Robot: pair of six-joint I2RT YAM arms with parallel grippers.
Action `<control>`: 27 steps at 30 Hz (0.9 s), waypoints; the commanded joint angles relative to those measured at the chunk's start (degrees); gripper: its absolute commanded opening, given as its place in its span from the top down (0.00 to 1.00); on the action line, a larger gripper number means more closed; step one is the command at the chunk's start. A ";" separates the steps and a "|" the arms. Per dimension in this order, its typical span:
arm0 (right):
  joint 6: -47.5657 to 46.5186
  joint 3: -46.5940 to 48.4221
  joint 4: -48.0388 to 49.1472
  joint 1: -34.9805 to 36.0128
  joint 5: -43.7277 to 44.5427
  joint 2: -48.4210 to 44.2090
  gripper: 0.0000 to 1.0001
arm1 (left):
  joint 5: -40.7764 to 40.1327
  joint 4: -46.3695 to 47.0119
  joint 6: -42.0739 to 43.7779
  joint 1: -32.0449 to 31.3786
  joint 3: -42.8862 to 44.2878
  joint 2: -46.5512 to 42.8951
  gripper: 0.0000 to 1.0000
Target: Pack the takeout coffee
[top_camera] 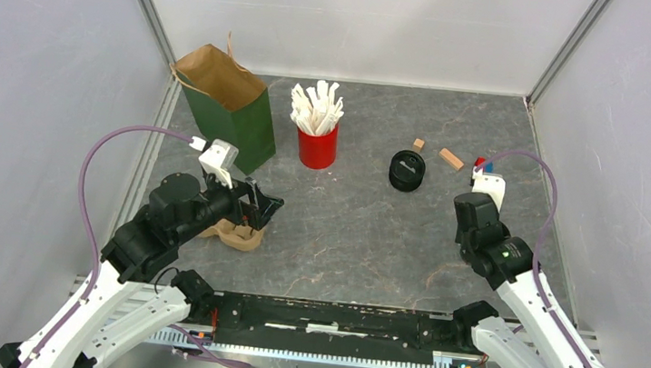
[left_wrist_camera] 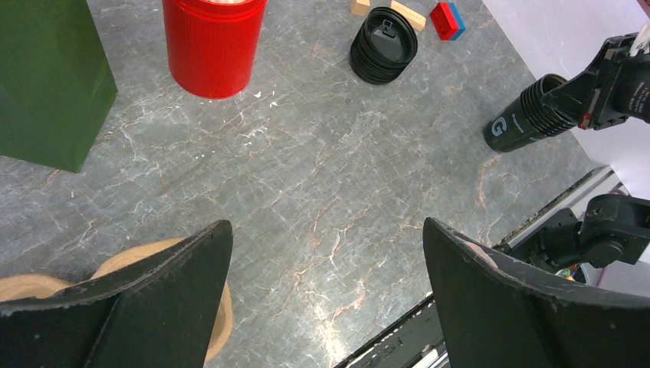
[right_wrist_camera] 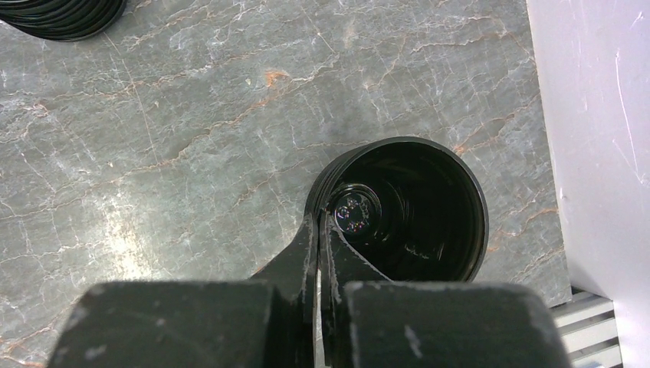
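Observation:
The takeout coffee cups are a stack of nested black paper cups (left_wrist_camera: 521, 119) with a white letter on its side. It is open-topped and leans near the right wall. My right gripper (right_wrist_camera: 318, 218) is shut on the top cup's rim wall, one finger inside and one outside. The left wrist view shows this gripper (left_wrist_camera: 558, 96) holding the top cup from above. A stack of flat black lids (top_camera: 407, 170) lies left of it, further back. My left gripper (left_wrist_camera: 326, 291) hangs open over the brown cardboard piece at the near left, holding nothing. In the top view the right arm hides the cups.
A green paper bag (top_camera: 229, 114) stands at the back left, with a red cup of white sticks (top_camera: 317, 142) beside it. Two wooden blocks (top_camera: 450, 159) and a red-and-blue block (top_camera: 479, 163) lie behind the lids. A brown cardboard piece (top_camera: 239, 234) sits under my left gripper.

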 commanded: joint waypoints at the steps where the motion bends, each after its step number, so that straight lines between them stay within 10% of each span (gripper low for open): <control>1: -0.52 1.47 1.55 -0.35 1.24 -0.90 1.00 | 0.70 2.27 -2.19 -0.18 0.05 -0.02 0.00; 27: -6.91 17.10 -7.32 -0.29 5.69 0.81 1.00 | -2.23 1.76 -2.77 -0.18 0.28 1.61 0.00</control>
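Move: Just to the right of the right hand, whose fingers are already closed on its left wall, is the top cup of the black stack: its middle lies about 4 cm to the right and 4 cm below. The lid stack is some 21 cm ahead and 11 cm to the left, and the red-blue block roughly 26 cm ahead and 9 cm to the right, both about 10 cm lower. From the left hand that cup lies about 42 cm to the right, 2 cm ahead and 17 cm below. Drawing the top cup up out of the stack, the right hand keeps its pinch on the left side of the cup's wall and, after a brief hold, rises about 6 cm at a gathering pace. It drifts only about a centimetre to the right, and the wrist hardly turns, tipping up by some 5 degrees. ##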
